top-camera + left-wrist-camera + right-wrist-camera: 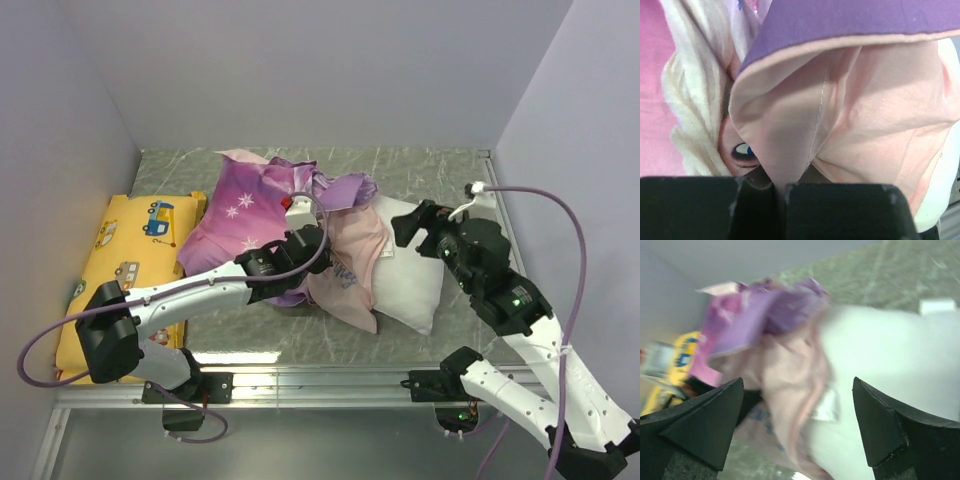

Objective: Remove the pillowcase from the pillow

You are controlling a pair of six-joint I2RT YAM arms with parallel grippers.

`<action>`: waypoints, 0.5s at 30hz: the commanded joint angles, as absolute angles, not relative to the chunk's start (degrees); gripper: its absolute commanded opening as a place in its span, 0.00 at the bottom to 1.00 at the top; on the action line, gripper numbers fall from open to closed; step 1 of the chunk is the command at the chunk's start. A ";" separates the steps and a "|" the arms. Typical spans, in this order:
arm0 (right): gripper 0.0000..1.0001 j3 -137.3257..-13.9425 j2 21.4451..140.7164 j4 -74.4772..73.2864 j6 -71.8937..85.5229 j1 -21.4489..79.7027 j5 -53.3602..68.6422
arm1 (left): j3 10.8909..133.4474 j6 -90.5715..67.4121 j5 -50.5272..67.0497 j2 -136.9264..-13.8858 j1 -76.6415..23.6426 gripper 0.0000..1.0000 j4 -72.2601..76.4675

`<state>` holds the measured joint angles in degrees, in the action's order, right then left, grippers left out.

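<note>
The pink-purple pillowcase (255, 205) lies bunched in the middle of the table, turned partly inside out with its pale pink inside (350, 255) showing. The white pillow (415, 275) sticks out of it to the right. My left gripper (305, 240) is shut on a fold of the pillowcase (790, 150); the princess print (737, 150) shows beside it. My right gripper (405, 228) is open and empty above the pillow's left part. In the right wrist view, pillowcase (785, 365) and pillow (890, 355) lie below the wide-apart fingers (705, 420).
A yellow cushion with cartoon vehicles (125, 260) lies along the left wall. The grey marbled table (430, 170) is walled at left, back and right. A metal rail (330, 380) runs along the near edge.
</note>
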<state>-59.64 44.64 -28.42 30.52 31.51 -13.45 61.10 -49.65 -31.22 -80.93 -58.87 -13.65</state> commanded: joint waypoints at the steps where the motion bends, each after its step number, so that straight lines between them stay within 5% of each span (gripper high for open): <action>1: 0.97 -52.84 45.09 -31.99 30.41 30.76 -19.24 | 63.54 -48.52 -31.91 -79.89 -56.78 0.01 -12.13; 12: 0.99 -36.13 46.57 -22.24 32.43 30.67 -14.41 | 70.92 -44.74 -27.25 -84.20 -54.14 0.00 -12.13; 15: 0.58 -36.91 50.79 -21.18 32.52 29.36 -16.26 | 72.33 -43.69 -28.55 -84.55 -53.88 0.00 -14.14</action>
<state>-36.93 47.55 -24.80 31.48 30.46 -15.73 68.73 -45.82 -27.94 -84.49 -54.50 -15.18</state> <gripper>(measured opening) 0.700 0.038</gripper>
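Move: The bare white part of the pillow lies about 22 cm below the open right hand, almost straight under it and about 1 cm farther out. From that hand, the white label is some 3 cm ahead, 3 cm left and 20 cm down; the peach lining of the pillowcase is level with it, 12 cm left and as far below. From the left hand, already shut on the pillowcase, the pillow is level, about 19 cm right and some 9 cm lower. The right hand drops steeply, about 18 cm, onto the bare pillow, tipping its fingers some 20 degrees farther down; its wide-open fingers start to close only at the very end, fingertips coming onto the white fabric on either side of a fold, just right of the label. Meanwhile the left hand keeps its shut grip on the pillowcase and draws it about 3 cm forward and a little less upward. ##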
